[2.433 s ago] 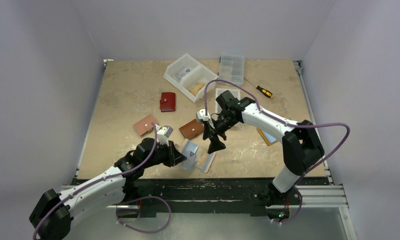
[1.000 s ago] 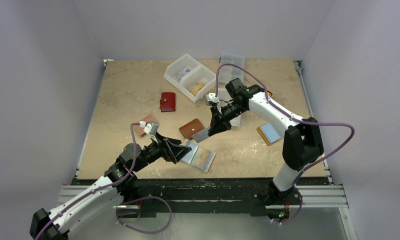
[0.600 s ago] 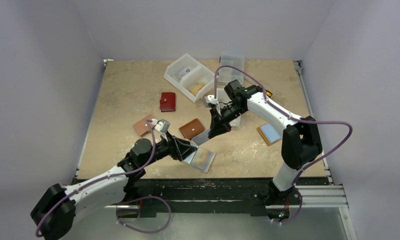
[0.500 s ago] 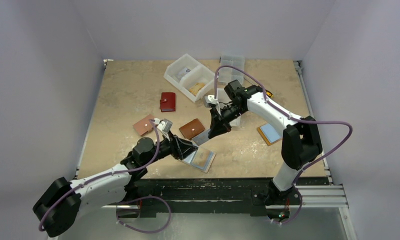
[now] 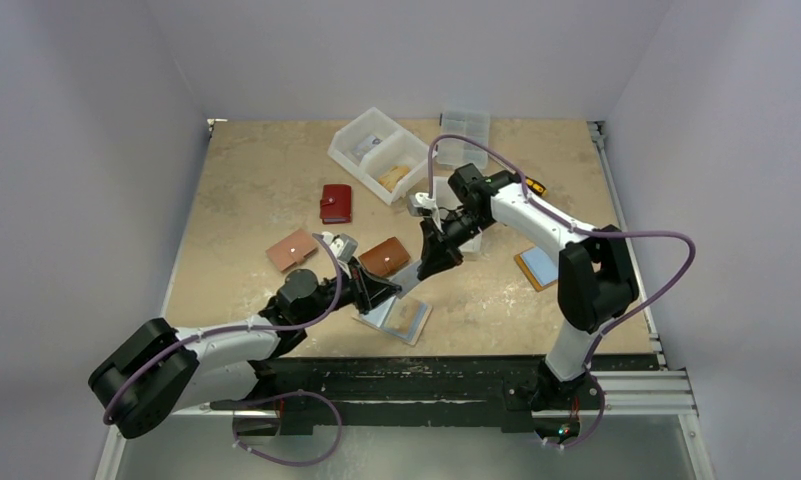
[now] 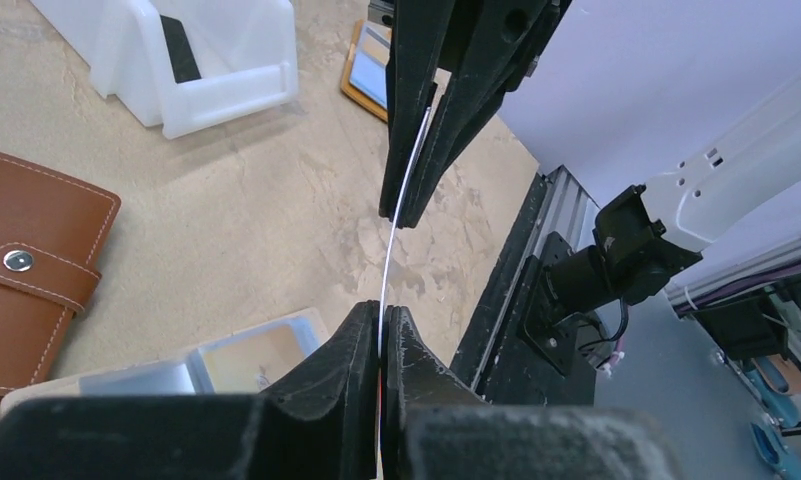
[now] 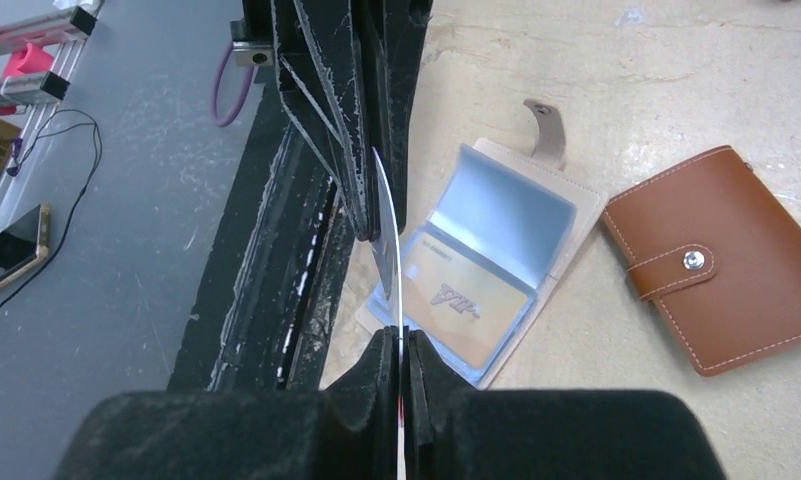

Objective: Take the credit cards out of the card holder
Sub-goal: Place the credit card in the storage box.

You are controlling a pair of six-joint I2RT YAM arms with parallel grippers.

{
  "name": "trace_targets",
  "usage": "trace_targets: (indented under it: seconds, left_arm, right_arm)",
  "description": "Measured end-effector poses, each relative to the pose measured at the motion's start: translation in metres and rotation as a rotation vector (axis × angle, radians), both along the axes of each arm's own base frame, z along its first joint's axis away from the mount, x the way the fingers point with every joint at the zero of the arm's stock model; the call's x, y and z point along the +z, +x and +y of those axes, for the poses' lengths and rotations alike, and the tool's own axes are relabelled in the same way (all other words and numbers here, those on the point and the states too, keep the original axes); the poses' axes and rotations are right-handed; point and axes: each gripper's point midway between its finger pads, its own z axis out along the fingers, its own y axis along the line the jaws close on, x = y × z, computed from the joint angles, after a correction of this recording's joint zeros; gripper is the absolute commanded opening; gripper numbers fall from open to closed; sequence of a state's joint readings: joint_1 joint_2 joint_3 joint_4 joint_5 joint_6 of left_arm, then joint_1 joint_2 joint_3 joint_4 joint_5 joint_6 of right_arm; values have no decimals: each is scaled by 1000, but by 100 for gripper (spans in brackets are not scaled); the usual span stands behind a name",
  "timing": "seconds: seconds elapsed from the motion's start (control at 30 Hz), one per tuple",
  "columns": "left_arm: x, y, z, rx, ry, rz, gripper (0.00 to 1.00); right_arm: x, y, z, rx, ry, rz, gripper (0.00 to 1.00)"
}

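One thin credit card [image 5: 404, 277] hangs in the air, held edge-on between both grippers. My left gripper [image 5: 381, 290] is shut on its near end [image 6: 381, 335]. My right gripper [image 5: 428, 268] is shut on the far end [image 7: 398, 345]. In each wrist view the card [image 6: 398, 230] [image 7: 386, 225] shows as a pale, slightly bowed sliver running to the other arm's fingers [image 6: 446, 110] [image 7: 341, 110]. Below it the beige card holder [image 5: 391, 318] [image 7: 511, 215] lies open on the table, with a gold card [image 7: 466, 295] in a clear sleeve.
A brown snap wallet [image 5: 384, 257] [image 7: 716, 260] lies just behind the holder. A tan one [image 5: 291, 250] and a red one [image 5: 336, 203] lie to the left. White bins [image 5: 381, 155], a clear organiser [image 5: 464, 130] and a screwdriver [image 5: 529, 184] are at the back, and another open card holder [image 5: 538, 268] to the right.
My left arm reached forward and right to the card that the right gripper holds, and its jaws went from open to shut on it. The right gripper barely moved.
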State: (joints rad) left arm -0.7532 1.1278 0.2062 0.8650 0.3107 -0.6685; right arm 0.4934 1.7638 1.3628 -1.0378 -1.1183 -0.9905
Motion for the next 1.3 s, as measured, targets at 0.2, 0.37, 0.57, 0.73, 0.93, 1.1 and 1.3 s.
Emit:
trace_targets:
  seconds: [0.2, 0.37, 0.57, 0.73, 0.93, 1.1, 1.3]
  left_arm:
    - [8, 3, 0, 4, -10, -50, 0]
    - [8, 12, 4, 44, 18, -75, 0]
    - [22, 48, 13, 146, 57, -73, 0]
    - [60, 86, 16, 226, 45, -85, 0]
    - [100, 158, 39, 349, 41, -50, 0]
    - [114, 222, 70, 398, 11, -5, 0]
    - [82, 269, 80, 358, 19, 101, 0]
  right_arm:
    - [-2, 3, -6, -2, -5, -12, 68]
    - [-6, 27, -31, -89, -56, -40, 75]
    - [15, 72, -99, -323, -97, -164, 78]
    - [24, 63, -113, -352, -150, -240, 78]
    - [24, 70, -125, -403, -217, -248, 79]
    - [35, 85, -133, -451, -246, -287, 79]
    - [36, 101, -131, -470, -256, -266, 79]
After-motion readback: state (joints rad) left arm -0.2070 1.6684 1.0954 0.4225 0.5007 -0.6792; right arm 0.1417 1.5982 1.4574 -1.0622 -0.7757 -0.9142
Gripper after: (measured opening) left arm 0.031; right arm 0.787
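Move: The silver card is pinched by both hands. The storage box it is bound for lies about 45 cm ahead of the left hand, 5 cm left and some 14 cm below. From that hand the brown card holder is 15 cm ahead and 4 cm left, the red one 32 cm ahead and 18 cm left, the small white tray 28 cm ahead and 16 cm right. From the right hand the storage box is roughly 43 cm ahead, 9 cm left. The card passes wholly to the left hand: the right fingers open wide and draw off to the right and forward, some 17 cm, turning clockwise. Keeping its grip, the left hand then carries the card forward about 27 cm and a little left towards the storage box, rising about 11 cm before starting to sink, and turning some 20 degrees counter-clockwise. ##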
